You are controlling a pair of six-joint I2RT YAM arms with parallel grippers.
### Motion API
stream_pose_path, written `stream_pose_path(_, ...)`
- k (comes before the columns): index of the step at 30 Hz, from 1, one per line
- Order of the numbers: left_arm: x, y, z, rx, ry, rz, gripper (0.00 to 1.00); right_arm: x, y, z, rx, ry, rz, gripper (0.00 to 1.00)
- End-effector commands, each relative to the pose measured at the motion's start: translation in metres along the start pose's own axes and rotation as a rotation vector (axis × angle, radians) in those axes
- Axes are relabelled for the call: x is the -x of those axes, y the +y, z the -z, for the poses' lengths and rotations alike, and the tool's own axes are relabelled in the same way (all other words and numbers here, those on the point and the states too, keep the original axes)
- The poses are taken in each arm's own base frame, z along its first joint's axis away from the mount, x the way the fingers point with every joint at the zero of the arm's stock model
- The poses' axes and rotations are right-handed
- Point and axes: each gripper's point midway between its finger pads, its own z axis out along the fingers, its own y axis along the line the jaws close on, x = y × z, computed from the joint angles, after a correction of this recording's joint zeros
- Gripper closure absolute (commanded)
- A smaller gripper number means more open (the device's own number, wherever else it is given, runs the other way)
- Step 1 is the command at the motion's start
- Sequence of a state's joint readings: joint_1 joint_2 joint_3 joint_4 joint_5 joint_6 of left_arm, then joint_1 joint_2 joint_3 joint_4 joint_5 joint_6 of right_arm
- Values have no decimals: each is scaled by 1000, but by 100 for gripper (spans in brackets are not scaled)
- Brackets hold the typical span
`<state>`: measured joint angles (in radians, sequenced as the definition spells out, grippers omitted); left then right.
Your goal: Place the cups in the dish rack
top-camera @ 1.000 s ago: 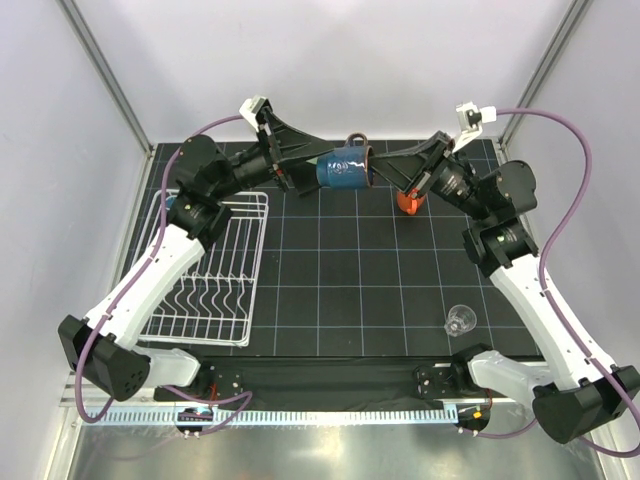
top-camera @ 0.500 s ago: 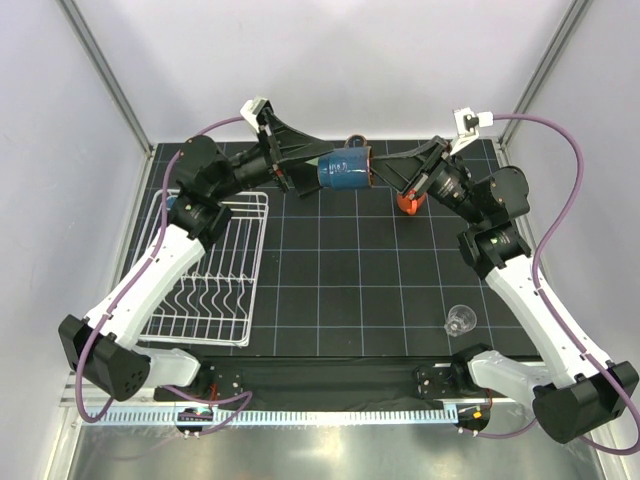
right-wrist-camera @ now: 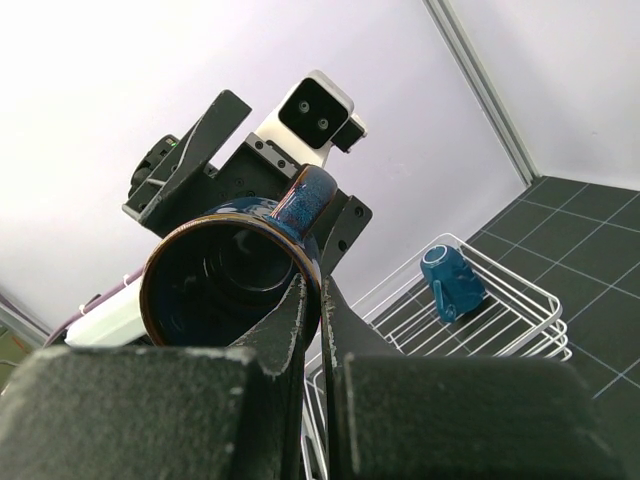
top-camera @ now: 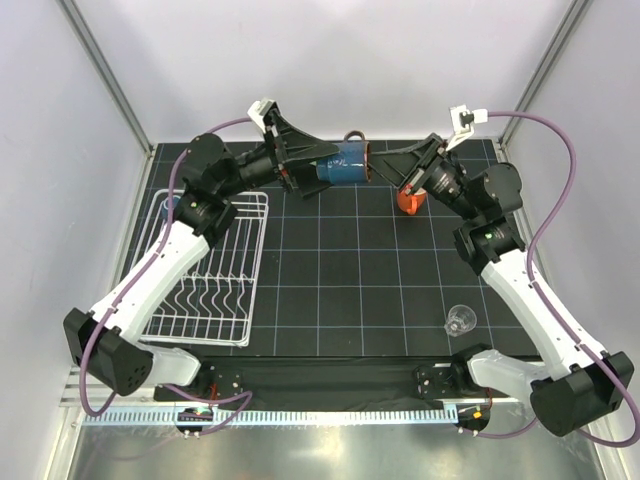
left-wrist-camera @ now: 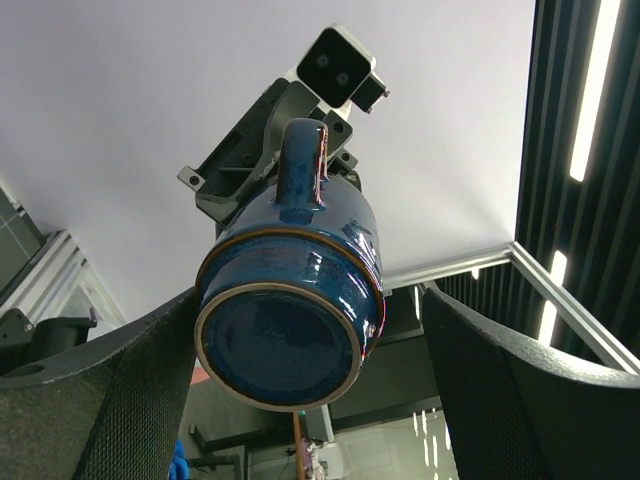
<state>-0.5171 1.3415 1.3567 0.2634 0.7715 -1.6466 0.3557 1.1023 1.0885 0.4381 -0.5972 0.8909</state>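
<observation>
A dark blue mug (top-camera: 347,164) hangs on its side in the air at the back of the table. My right gripper (top-camera: 373,173) is shut on its rim (right-wrist-camera: 318,262), one finger inside the mouth and one outside, handle up. My left gripper (top-camera: 325,170) is open around the mug's base (left-wrist-camera: 280,345). Its left finger is close against the mug's side, and a gap shows on the right. The white dish rack (top-camera: 215,275) lies at the left with a smaller blue mug (right-wrist-camera: 452,283) at its far end. An orange mug (top-camera: 408,203) stands under my right wrist, and a clear glass (top-camera: 460,320) lies near the front right.
The black gridded mat (top-camera: 350,270) covers the table between the rack and the glass. Grey walls and metal frame posts (top-camera: 105,75) close in the back and sides. The two arms meet above the mat's far edge.
My left gripper has slid right, further over the mug's base, and its fingers have drawn in a little. The right gripper has kept its hold on the rim and come down slightly.
</observation>
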Motion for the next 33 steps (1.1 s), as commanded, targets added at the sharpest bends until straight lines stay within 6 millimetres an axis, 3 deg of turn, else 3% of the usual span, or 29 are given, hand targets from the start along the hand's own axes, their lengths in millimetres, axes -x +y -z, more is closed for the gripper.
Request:
stream_pose_path(1,-15,-33,1,-78,59,-51,15,26,18,-4,43,-82,60,96)
stream_pose_path(5,-14,-31,-1,-82,60,-41,19,22,17,-6,56,-68,50,96)
stream_pose_path(11,-11,-26,-2,-105,53,-7,34,14,17,-5,68,-37,47,96)
stream_pose_path(14,-10,-28,-3,-118,54,-21,62,9,14,-3,57,-18,44,96)
stream_pose_path(15,-10,-30,-3,-123,58,-28,87,7,13,-2,47,-10,43,96)
stream_pose_path(16,-8,-30,-2,-122,56,-31,98,7,10,0,24,-8,43,95)
stream_pose_path(17,-8,-27,-3,-112,55,-31,100,1,1,1,-25,18,41,92)
stream_pose_path(19,-2,-22,1,-87,29,-37,100,0,-7,5,-85,26,48,68)
stream_pose_path(20,0,-14,4,-44,5,-43,100,-8,-19,10,-154,63,40,50)
stream_pose_path(22,7,2,11,43,-38,-51,100,-4,-28,19,-246,48,45,40)
stream_pose_path(23,8,24,19,160,-67,-56,100,-17,-42,30,-332,96,31,36)
stream_pose_path(25,16,46,35,290,-125,-55,100,-10,-53,44,-457,69,45,33)
stream_pose_path(26,18,75,54,446,-186,-38,100,-22,-68,60,-568,115,18,30)
stream_pose_path(28,19,103,79,611,-250,-10,100,-21,-76,76,-671,140,41,31)
stream_pose_path(29,20,116,93,686,-275,-2,100,-31,-89,92,-767,184,34,31)
stream_pose_path(30,16,142,121,859,-309,-2,100,-33,-92,99,-796,212,56,31)
stream_pose_path(32,12,161,150,1014,-340,-9,100,-38,-94,112,-847,252,68,31)
stream_pose_path(33,7,177,181,1148,-375,5,100,-40,-94,116,-856,263,76,31)
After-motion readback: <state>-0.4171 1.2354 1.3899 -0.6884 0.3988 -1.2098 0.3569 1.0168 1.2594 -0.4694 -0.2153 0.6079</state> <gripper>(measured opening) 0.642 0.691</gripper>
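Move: The dark blue mug hangs crosswise in mid-air: its middle is about 3 cm right of the left hand point, level with it in reach and height, and about 5 cm left of the right one, a centimetre higher. From the left hand, the dish rack's middle is some 30 cm left, 4 cm ahead and 43 cm below. The orange cup stands roughly 23 cm ahead of the right hand, 15 cm to its right and 43 cm below. Shut the left gripper around the mug's base end while the right still pinches the rim; once it grips, open the right fingers to release the rim. Then sweep the left hand and mug down about 15 cm and left 8 cm towards the rack, tipping the fingers down and forward, as the right, open, drops some 10 cm and draws right, also tipping down. ##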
